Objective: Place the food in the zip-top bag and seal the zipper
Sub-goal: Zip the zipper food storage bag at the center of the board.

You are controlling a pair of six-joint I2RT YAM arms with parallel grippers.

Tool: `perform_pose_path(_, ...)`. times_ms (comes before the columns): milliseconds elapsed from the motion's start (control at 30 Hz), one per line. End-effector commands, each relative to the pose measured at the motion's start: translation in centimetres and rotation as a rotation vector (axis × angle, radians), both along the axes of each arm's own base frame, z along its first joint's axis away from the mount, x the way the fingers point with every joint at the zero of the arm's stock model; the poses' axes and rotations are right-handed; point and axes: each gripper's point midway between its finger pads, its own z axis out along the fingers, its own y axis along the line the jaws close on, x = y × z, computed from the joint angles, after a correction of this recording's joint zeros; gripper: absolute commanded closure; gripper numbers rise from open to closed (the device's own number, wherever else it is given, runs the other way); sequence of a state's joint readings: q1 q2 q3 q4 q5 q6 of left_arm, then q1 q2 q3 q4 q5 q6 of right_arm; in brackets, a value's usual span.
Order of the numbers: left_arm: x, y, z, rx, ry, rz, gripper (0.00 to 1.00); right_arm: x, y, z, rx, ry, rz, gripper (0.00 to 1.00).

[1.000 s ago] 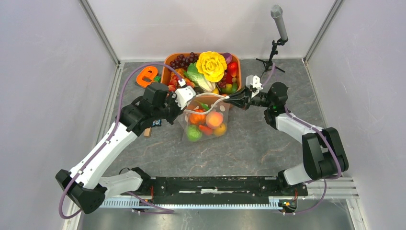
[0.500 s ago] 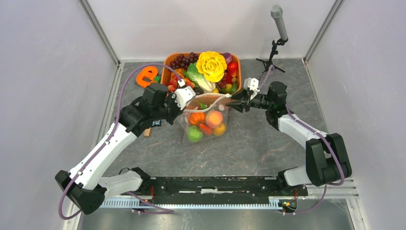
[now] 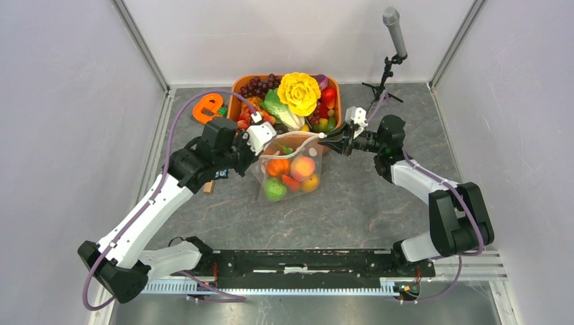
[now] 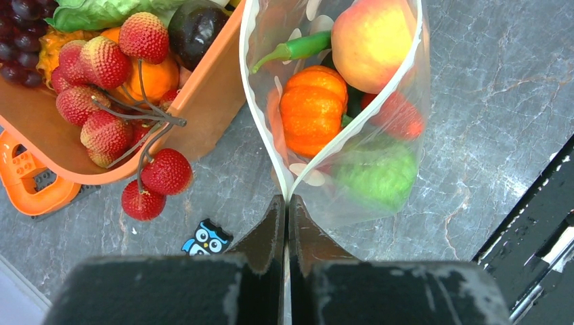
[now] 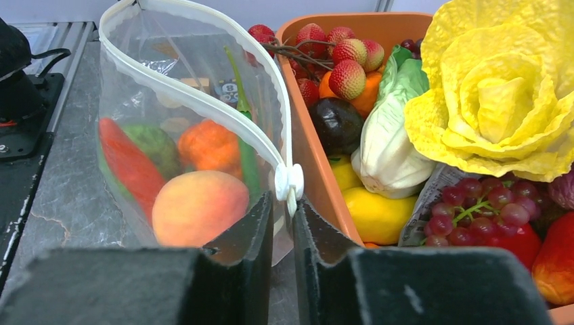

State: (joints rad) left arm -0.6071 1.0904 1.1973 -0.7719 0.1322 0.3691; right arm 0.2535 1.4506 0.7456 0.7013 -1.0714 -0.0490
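The zip-top bag [image 3: 291, 175] stands open beside the tub, its mouth upward. It holds a peach [image 5: 200, 206], an orange pumpkin [image 4: 311, 108], a green fruit [image 4: 379, 172], a red piece and a green chilli. The whitish zipper [image 5: 203, 101] bows open along the mouth. My left gripper [image 3: 260, 150] is shut on the bag's left mouth corner, seen in the left wrist view [image 4: 287, 202]. My right gripper [image 3: 330, 142] has its jaws nearly together on the white slider [image 5: 290, 181] at the bag's right end, seen in the right wrist view [image 5: 283, 200].
The orange tub [image 3: 237, 101] stands just behind the bag, full of more toy food: yellow cabbage [image 3: 298, 92], grapes, lychees [image 4: 108, 61]. An orange toy [image 3: 206, 108] lies left of it. A microphone stand [image 3: 389, 64] is at back right. An owl sticker [image 4: 206, 238] lies on the table.
Half a second ago my right gripper had opened and drawn slightly right; now it has closed in on the bag's right end again. The left gripper and bag have stayed in place.
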Motion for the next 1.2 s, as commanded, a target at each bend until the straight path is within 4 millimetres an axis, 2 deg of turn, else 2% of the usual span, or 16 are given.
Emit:
perform_pose_path(0, 0.4, -0.2, 1.5, -0.027, -0.060, -0.009, 0.98, 0.3, 0.1, 1.3, 0.011, -0.043, -0.009, 0.84)
perform_pose_path(67, 0.4, -0.2, 1.3, -0.026, -0.056, -0.010, 0.98, 0.2, 0.2, 1.6, 0.027, -0.044, -0.012, 0.88)
perform_pose_path(167, 0.5, 0.1, 1.2, -0.019, -0.059, 0.004, 0.98, 0.5, -0.2, 1.6, 0.032, -0.051, -0.055, 1.00)
perform_pose_path(267, 0.5, 0.7, 1.5, -0.012, -0.076, 0.033, 0.98, 1.4, -1.2, 1.1, -0.008, -0.063, -0.155, 1.00)
perform_pose_path(433, 0.2, 3.2, 0.8, 0.069, -0.096, 0.098, 0.98, 2.2, -3.6, 1.0, -0.046, -0.050, -0.289, 1.00)
perform_pose_path(500, 0.4, 3.9, 0.7, 0.090, -0.104, 0.127, 0.98, 2.0, -3.8, 0.8, -0.075, -0.038, -0.294, 1.00)
perform_pose_path(667, 0.7, 3.5, 0.7, 0.078, -0.093, 0.132, 0.96, 0.0, -3.5, 0.9, -0.047, -0.012, -0.245, 1.00)
perform_pose_path(733, 1.2, 3.5, 1.5, 0.059, -0.112, 0.166, 0.86, -0.8, -3.3, 1.1, -0.035, -0.007, -0.225, 1.00)
perform_pose_path(767, 1.5, 3.4, 2.3, 0.034, -0.130, 0.180, 0.68, -1.1, -3.1, 1.2, -0.033, -0.007, -0.211, 1.00)
perform_pose_path(800, 1.6, 3.2, 3.3, 0.001, -0.151, 0.187, 0.42, -1.5, -3.0, 1.4, -0.033, -0.003, -0.201, 1.00)
perform_pose_path(833, 1.7, 2.8, 4.3, -0.035, -0.170, 0.181, 0.30, -1.8, -2.7, 1.5, -0.033, -0.002, -0.190, 1.00)
perform_pose_path(900, 1.8, 1.7, 6.9, -0.135, -0.215, 0.161, 0.14, -2.4, -2.3, 1.7, -0.036, 0.004, -0.177, 1.00)
perform_pose_path(1033, 0.8, -2.1, 11.1, -0.317, -0.242, 0.002, 0.09, -3.1, -1.8, 2.1, -0.035, 0.014, -0.174, 1.00)
perform_pose_path(1167, 0.1, -6.9, 13.5, -0.465, -0.203, -0.202, 0.09, -3.8, -1.6, 3.0, -0.027, 0.008, -0.176, 1.00)
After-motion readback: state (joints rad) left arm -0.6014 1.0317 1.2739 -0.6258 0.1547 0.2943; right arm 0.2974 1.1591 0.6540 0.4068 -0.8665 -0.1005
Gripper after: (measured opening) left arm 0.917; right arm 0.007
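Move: The right hand's partly open fingers are at the zipper end by the white slider, which sits about 1 cm to their left. From this hand the peach in the bag is some 9 cm back, 5 cm left and 10 cm lower, and the bin's middle about 13 cm ahead, 9 cm left and 14 cm down. The left hand already pinches the zipper's left end; from it the slider is roughly 7 cm ahead, 17 cm right and 2 cm lower, the orange pumpkin 5 cm right, level, 12 cm below. The right fingers shut on the zipper end beside the slider, then draw it about 2.5 cm to the right while turning some 10 degrees clockwise, and go on some 4 cm back, away from the bin, still pinching. Meanwhile the left hand keeps its pinch and eases about 2 cm left, away from the slider, then opens wide, lets go of the zipper's left end and lifts off about 8 cm up, swinging 4 cm back to the right. ##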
